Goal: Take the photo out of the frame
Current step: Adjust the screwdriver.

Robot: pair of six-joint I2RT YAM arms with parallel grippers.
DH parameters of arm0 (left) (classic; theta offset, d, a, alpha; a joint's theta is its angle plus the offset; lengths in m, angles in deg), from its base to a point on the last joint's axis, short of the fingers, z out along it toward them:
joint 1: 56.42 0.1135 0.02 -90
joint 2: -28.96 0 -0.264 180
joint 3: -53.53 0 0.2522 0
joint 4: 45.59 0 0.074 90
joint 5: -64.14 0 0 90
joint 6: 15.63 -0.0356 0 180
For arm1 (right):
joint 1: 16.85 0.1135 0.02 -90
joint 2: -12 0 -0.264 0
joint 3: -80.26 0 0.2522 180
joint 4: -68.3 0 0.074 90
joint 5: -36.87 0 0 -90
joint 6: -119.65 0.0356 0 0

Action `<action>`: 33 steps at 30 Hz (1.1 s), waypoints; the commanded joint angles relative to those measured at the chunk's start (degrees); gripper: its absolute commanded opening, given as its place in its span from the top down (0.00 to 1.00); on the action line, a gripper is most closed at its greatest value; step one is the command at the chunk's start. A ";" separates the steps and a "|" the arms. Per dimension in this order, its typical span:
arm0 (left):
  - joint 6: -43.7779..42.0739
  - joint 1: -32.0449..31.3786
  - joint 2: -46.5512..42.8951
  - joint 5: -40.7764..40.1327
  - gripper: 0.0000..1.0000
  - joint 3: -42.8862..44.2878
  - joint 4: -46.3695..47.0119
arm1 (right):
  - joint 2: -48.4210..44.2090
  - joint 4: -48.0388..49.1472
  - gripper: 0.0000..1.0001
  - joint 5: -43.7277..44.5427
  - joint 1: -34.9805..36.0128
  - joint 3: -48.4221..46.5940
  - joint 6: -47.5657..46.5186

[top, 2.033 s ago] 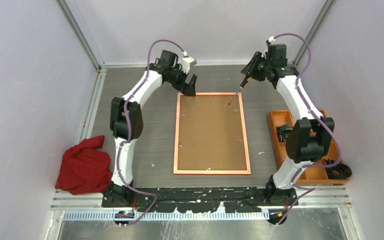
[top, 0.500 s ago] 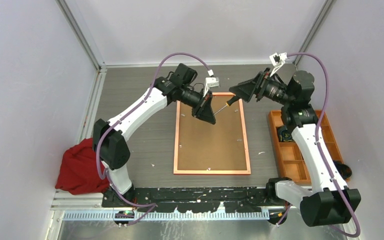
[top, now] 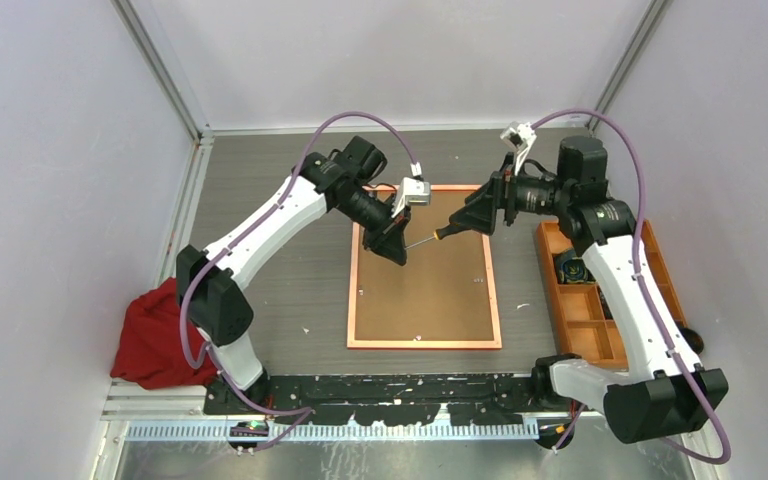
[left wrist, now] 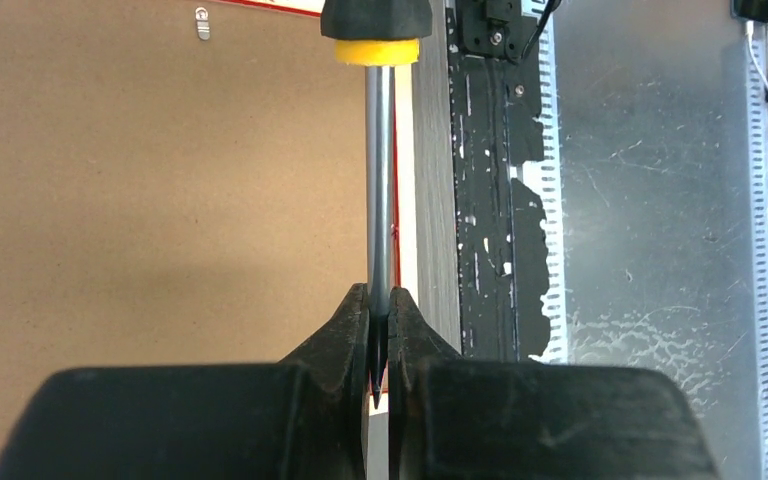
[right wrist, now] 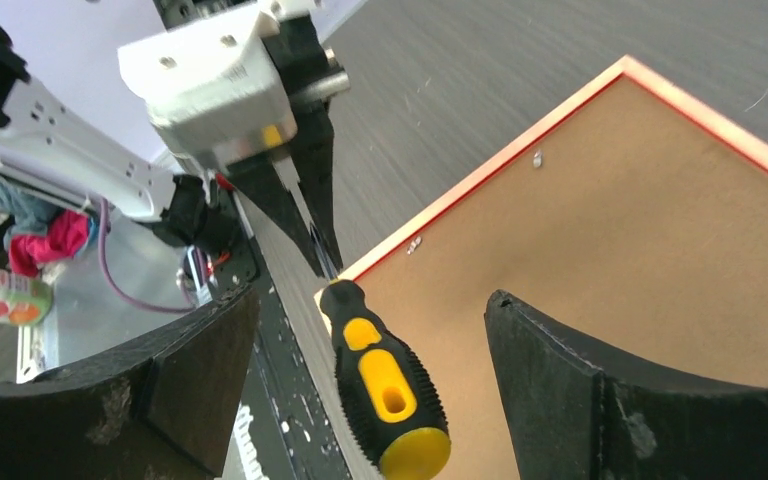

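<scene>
The frame lies face down on the table, its orange-red rim around a brown backing board. The photo is hidden under that board. A black-and-yellow screwdriver hangs slanted, handle higher than tip, above the frame's far half. My left gripper is shut on the tip of its steel shaft, the jaws pinching it. My right gripper stands open around the handle, with a gap to the fingers on both sides. The board and rim lie below.
An orange compartment tray stands at the right edge of the table. A red cloth lies crumpled at the near left. Small metal clips sit along the board's edges. The black base rail runs along the near edge.
The screwdriver has passed from my right gripper to my left: the left shut on the shaft and the right opened off the handle. Both arms swung in from the far corners over the frame.
</scene>
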 commanded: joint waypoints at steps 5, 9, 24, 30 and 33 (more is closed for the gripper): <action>-2.81 0.07 -4.87 -0.56 1.00 0.81 0.70 | 2.15 -10.61 0.13 0.97 4.66 -2.51 -10.35; -3.25 -0.21 -3.97 -1.19 1.00 1.48 -0.20 | 3.55 -9.92 0.16 1.08 5.90 -2.45 -9.59; -4.40 -0.54 -1.30 -4.40 1.00 2.82 -1.30 | 3.43 -14.23 0.27 0.95 7.11 -3.78 -13.34; -4.02 -0.55 -0.08 -3.96 1.00 3.72 -1.18 | 5.29 -14.91 0.49 -0.04 7.70 -4.34 -12.98; -4.04 -0.57 0.31 -4.16 1.00 4.18 -1.09 | 6.24 -15.54 0.69 0.62 8.34 -4.72 -13.41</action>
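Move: The screwdriver's handle is between and just beyond the right hand's open fingers, about 5 cm below its hand point, 3 cm back and 1 cm left. The left gripper, pinching the shaft near its tip, is some 11 cm left, 7 cm back and 13 cm below the right hand. From the left hand the handle lies about 10 cm right, 4 cm ahead and 8 cm up. The frame's middle is roughly 28 cm below the right hand, 8 cm back and 4 cm left. Sink the open right gripper about 5 cm over the screwdriver's handle while drawing it 2–3 cm back and 2 cm left, the wrist turning some 15 degrees with a counter-clockwise swing and a little tilt. Nearly halt there, then bring the fingers in around the handle to about half open so they take it from both sides. Keep the left fingers shut on the shaft near its tip, letting that hand shift only about a centimetre. ##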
